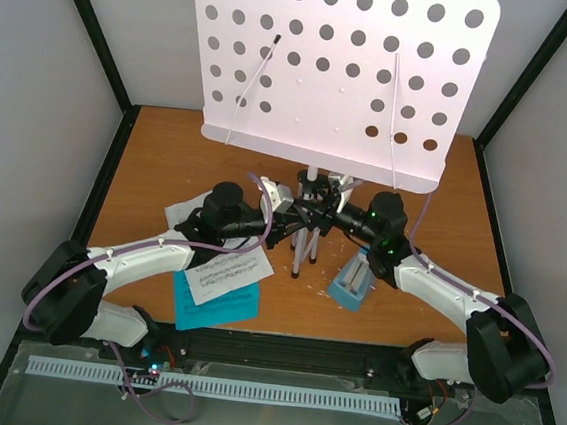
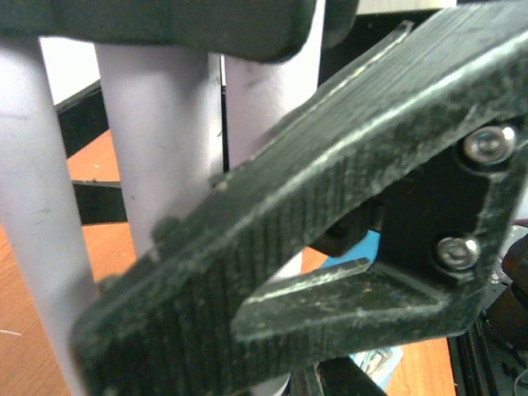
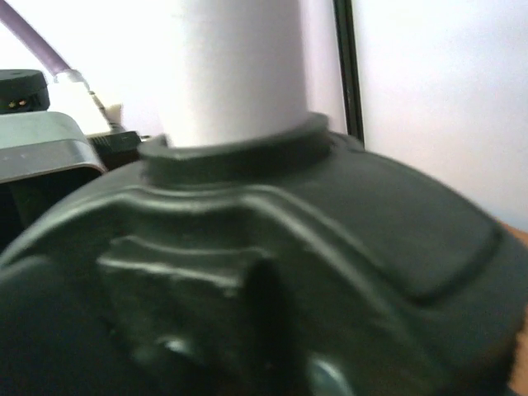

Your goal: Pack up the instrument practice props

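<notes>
The white perforated music stand (image 1: 343, 68) rises at the back on a thin grey tripod (image 1: 302, 245). My left gripper (image 1: 285, 216) reaches in from the left and is shut on the tripod's legs. In the left wrist view a black finger (image 2: 272, 231) lies across the grey legs (image 2: 161, 148). My right gripper (image 1: 336, 214) sits at the tripod's black hub (image 3: 346, 247), which fills the right wrist view below the white pole (image 3: 239, 66); its fingers are hidden. The light-blue metronome (image 1: 354, 281) stands right of the tripod. Music sheets lie on the left: white (image 1: 226, 271) over blue (image 1: 214, 304).
Another white sheet (image 1: 183, 213) lies partly under the left arm. The brown table (image 1: 464, 220) is boxed in by pale walls with black corner posts. A black rail (image 1: 290, 352) and a white slotted strip (image 1: 216, 387) run along the near edge.
</notes>
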Action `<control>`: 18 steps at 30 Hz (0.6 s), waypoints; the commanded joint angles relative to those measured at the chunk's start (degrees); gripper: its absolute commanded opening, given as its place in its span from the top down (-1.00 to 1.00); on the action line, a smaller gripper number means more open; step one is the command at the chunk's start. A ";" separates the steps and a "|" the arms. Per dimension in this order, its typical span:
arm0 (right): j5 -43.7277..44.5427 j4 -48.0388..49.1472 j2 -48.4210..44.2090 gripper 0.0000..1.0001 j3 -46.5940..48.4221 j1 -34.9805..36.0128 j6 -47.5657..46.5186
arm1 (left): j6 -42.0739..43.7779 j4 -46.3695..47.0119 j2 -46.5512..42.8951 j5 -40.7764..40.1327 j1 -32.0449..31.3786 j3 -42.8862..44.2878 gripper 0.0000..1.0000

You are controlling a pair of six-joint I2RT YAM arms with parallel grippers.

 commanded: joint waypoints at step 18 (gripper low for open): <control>3.00 -13.59 -3.14 0.94 14.66 2.26 15.02 | -14.89 -12.96 -5.03 4.50 -0.25 19.14 0.99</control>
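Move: The right hand's open fingers are around the black hub of the music stand: the hub's middle is about 2 cm ahead, 2 cm left and level with the hand. The blue metronome sits some 6 cm back, 12 cm right and 21 cm below this hand. The left hand already grips the folded legs just beneath, with the hub about 5 cm above it, 3 cm ahead and 1 cm right. The white music sheets lie roughly 17 cm left, 2 cm back and 23 cm below the left hand. Finish closing the right fingers on the stand's hub, easing that hand barely 1 cm left and keeping it in place, while the left keeps its pinch on the folded legs. Then raise both hands together about 3 cm, gathering speed, and tip both some 10 degrees so the stand's top leans forward. ##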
